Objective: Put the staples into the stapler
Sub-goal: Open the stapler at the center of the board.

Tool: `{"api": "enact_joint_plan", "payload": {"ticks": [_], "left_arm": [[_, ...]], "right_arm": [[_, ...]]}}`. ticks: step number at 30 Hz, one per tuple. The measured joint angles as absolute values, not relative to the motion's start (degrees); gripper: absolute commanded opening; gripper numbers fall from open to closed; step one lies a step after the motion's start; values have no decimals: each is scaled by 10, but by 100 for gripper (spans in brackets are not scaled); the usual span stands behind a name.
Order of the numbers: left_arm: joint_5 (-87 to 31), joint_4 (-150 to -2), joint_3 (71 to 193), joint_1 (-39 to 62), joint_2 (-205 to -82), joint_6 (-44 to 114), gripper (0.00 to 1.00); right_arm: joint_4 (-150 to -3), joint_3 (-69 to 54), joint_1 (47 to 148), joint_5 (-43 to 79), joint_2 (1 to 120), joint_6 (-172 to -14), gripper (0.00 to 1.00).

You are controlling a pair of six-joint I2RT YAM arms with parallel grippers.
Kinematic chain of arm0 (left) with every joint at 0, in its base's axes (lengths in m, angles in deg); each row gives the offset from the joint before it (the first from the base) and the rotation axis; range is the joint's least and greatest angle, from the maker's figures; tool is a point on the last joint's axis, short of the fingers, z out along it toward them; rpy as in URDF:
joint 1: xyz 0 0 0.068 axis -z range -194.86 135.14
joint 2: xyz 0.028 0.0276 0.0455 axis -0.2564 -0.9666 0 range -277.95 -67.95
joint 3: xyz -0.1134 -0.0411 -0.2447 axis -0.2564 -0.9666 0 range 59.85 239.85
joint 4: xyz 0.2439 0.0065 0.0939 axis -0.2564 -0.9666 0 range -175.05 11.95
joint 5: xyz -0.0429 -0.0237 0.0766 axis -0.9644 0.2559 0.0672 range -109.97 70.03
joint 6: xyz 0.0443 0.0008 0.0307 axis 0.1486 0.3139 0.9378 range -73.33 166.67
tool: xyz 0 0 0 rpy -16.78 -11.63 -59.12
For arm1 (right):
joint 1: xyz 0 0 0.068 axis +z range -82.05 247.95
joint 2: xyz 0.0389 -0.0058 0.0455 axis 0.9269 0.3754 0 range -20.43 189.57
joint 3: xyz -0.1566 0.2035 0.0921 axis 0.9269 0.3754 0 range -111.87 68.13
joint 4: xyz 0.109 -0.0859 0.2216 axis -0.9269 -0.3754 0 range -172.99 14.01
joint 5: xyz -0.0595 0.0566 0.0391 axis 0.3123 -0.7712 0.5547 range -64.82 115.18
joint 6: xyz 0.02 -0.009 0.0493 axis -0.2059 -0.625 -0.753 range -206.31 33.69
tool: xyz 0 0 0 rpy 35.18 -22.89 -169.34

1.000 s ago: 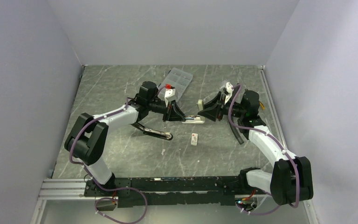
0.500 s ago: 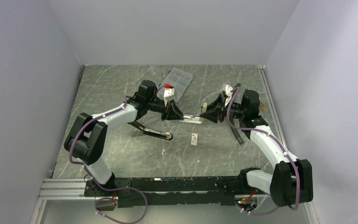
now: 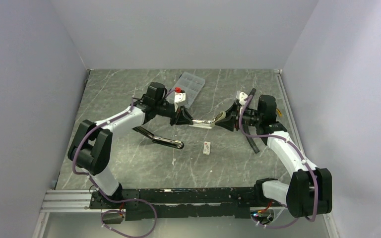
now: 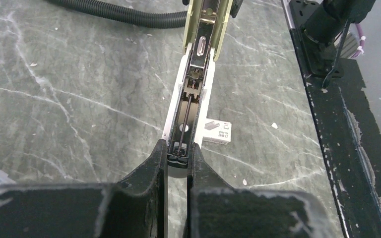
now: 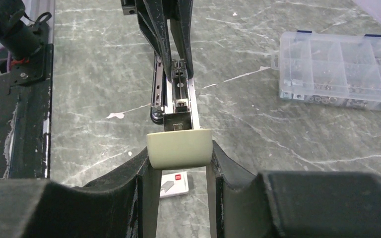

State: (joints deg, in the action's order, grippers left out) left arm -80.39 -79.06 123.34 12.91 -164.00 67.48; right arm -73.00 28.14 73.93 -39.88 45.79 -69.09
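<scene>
The stapler (image 3: 204,123) hangs above the table, swung open and stretched between both grippers. My left gripper (image 3: 190,120) (image 4: 178,149) is shut on the front end of its open metal magazine (image 4: 190,99), where a thin rod and pusher show in the channel. My right gripper (image 3: 222,119) (image 5: 179,151) is shut on the cream top cover (image 5: 179,146), with the magazine (image 5: 180,94) running away toward the left fingers (image 5: 162,34). The staples themselves are hidden. Their small white box (image 3: 207,148) (image 4: 217,132) (image 5: 174,183) with a red mark lies on the table below.
A clear compartment case (image 3: 190,86) (image 5: 341,67) sits at the back centre. A black open stapler (image 3: 161,140) lies left of the box. A black hose (image 3: 252,141) (image 4: 119,15) trails by the right arm. The black frame rail (image 4: 337,124) runs along the near edge.
The right gripper has drawn back to the right with the cover. The stapler has opened out longer and come down a little. The left gripper has shifted slightly back.
</scene>
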Motion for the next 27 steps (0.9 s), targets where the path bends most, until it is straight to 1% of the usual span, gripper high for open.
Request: {"api": "enact_joint_plan", "payload": {"ticks": [7,9,10,12,18,20,27], "left_arm": [[-780,-822,1245,129,-1640,704,3],[-773,-826,1248,130,-1641,712,3],[-770,-827,1248,130,-1641,714,3],[-765,-829,1250,131,-1641,720,3],[-700,-869,1254,114,-1652,724,3],[-682,-877,1254,110,-1659,724,3],[-646,-875,1254,118,-1669,718,3]], "right_arm": [[-758,266,740,-392,482,-653,27],[-762,265,741,-384,484,-649,32],[-764,264,741,-381,485,-649,40],[-765,263,741,-375,486,-651,49],[-764,259,724,-316,487,-669,65],[-764,257,724,-305,487,-675,68],[-752,257,726,-274,491,-720,72]]}}
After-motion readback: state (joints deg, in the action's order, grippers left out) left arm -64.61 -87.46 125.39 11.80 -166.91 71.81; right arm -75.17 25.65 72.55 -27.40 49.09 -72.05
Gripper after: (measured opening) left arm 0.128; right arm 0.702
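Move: Between the two hands hangs the small green stapler, already open: its middle lies about 6 cm to the right of the left hand, level with it, and about 5 cm left of and 3 cm below the right hand. The staple box is on the board about 4 cm back, 7 cm right and 14 cm below the left hand. The black stapler's middle lies 14 cm to that hand's left, level fore and aft; the parts box is some 25 cm ahead of it, 1 cm left. Shifting forward and slightly down together at first, the hands then part: the right fingers open and let go of the green cover, backing off to the right, about 4 cm forward in all, and turning clockwise. The left hand keeps its pinch on the front of the base and sinks about 5 cm towards the board while going forward and left, tipping its fingers some 15 degrees further down and turning counter-clockwise. ##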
